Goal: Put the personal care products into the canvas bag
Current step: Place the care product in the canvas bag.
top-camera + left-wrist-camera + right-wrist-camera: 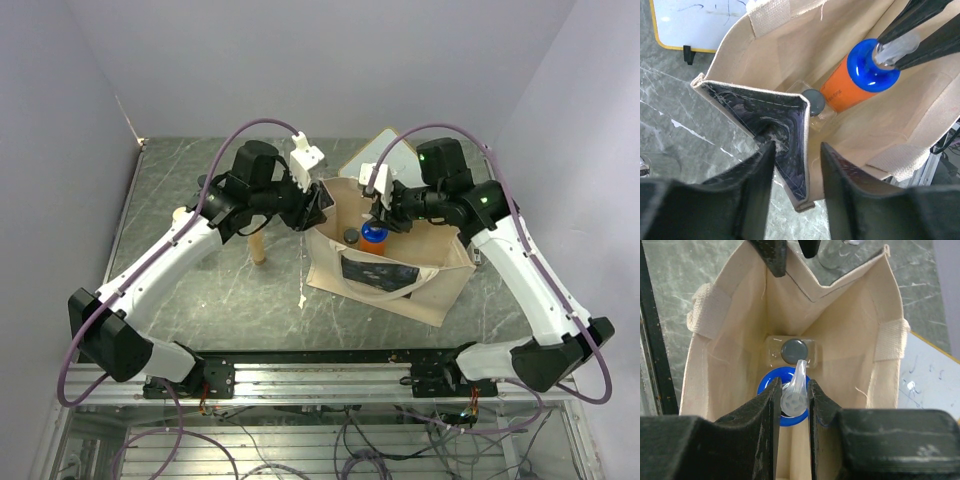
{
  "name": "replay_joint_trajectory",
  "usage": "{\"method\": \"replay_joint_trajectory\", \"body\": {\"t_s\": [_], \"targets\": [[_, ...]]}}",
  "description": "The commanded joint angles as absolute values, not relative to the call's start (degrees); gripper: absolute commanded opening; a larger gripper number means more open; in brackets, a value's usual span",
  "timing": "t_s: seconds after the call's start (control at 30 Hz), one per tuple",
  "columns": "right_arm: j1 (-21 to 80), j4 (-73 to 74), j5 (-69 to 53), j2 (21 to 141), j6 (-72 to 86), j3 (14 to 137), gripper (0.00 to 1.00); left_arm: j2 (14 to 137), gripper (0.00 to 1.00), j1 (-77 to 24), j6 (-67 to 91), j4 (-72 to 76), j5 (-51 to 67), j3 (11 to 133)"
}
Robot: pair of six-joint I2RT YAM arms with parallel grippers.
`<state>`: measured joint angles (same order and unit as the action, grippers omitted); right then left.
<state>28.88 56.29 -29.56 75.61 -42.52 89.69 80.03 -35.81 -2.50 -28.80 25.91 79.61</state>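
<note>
The canvas bag (pixel 440 290) stands open at mid table, dark print facing the arms. My right gripper (pixel 794 385) is shut on the clear pump top of the orange bottle (pixel 845 90), whose blue cap (pixel 765 386) sits inside the bag's mouth. Beside it, lower in the bag, lies a clear bottle with a grey cap (pixel 794 350). My left gripper (pixel 797 146) straddles the bag's left rim (pixel 805 150); its jaws stand apart with the fabric edge between them. A cream cylinder (pixel 258 248) stands on the table under the left arm.
A white framed board (pixel 375 150) leans behind the bag. A small white scrap (pixel 301 298) lies near the bag's front left corner. Something of clear glass (pixel 840 255) sits on the table just beyond the bag's left side. Walls close in on three sides.
</note>
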Motion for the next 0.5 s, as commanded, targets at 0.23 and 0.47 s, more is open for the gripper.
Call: {"method": "replay_joint_trajectory", "body": {"t_s": [0.23, 0.47], "targets": [[28.52, 42.4, -35.14, 76.88, -46.17, 80.75, 0.0, 80.43, 0.11, -36.44, -3.34, -25.42, 26.62, 79.54], [27.35, 37.52, -39.69, 77.75, -45.63, 76.24, 0.0, 80.65, 0.07, -36.47, -3.66, -25.16, 27.31, 78.99]]}}
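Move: The orange bottle with the blue cap, its nozzle already pinched by the right hand, is bound for the bag floor about 24 cm below that hand, some 2 cm left and 1 cm ahead. The dark-capped bottle stands inside roughly 6 cm left, 2 cm ahead and 18 cm down; the bag's left rim is about 12 cm left, 3 cm ahead. For the left hand, that rim lies right between its open fingers, the dark-capped bottle some 8 cm right, level fore and aft, 16 cm below. The orange bottle goes down into the bag by its nozzle, about 7 cm lower and a couple of centimetres left, towards the dark-capped bottle's side; the right fingers keep their pinch and the descent slows at the end. Meanwhile the left hand stays in place and closes from half open to nearly shut, pinching the bag's left rim. ##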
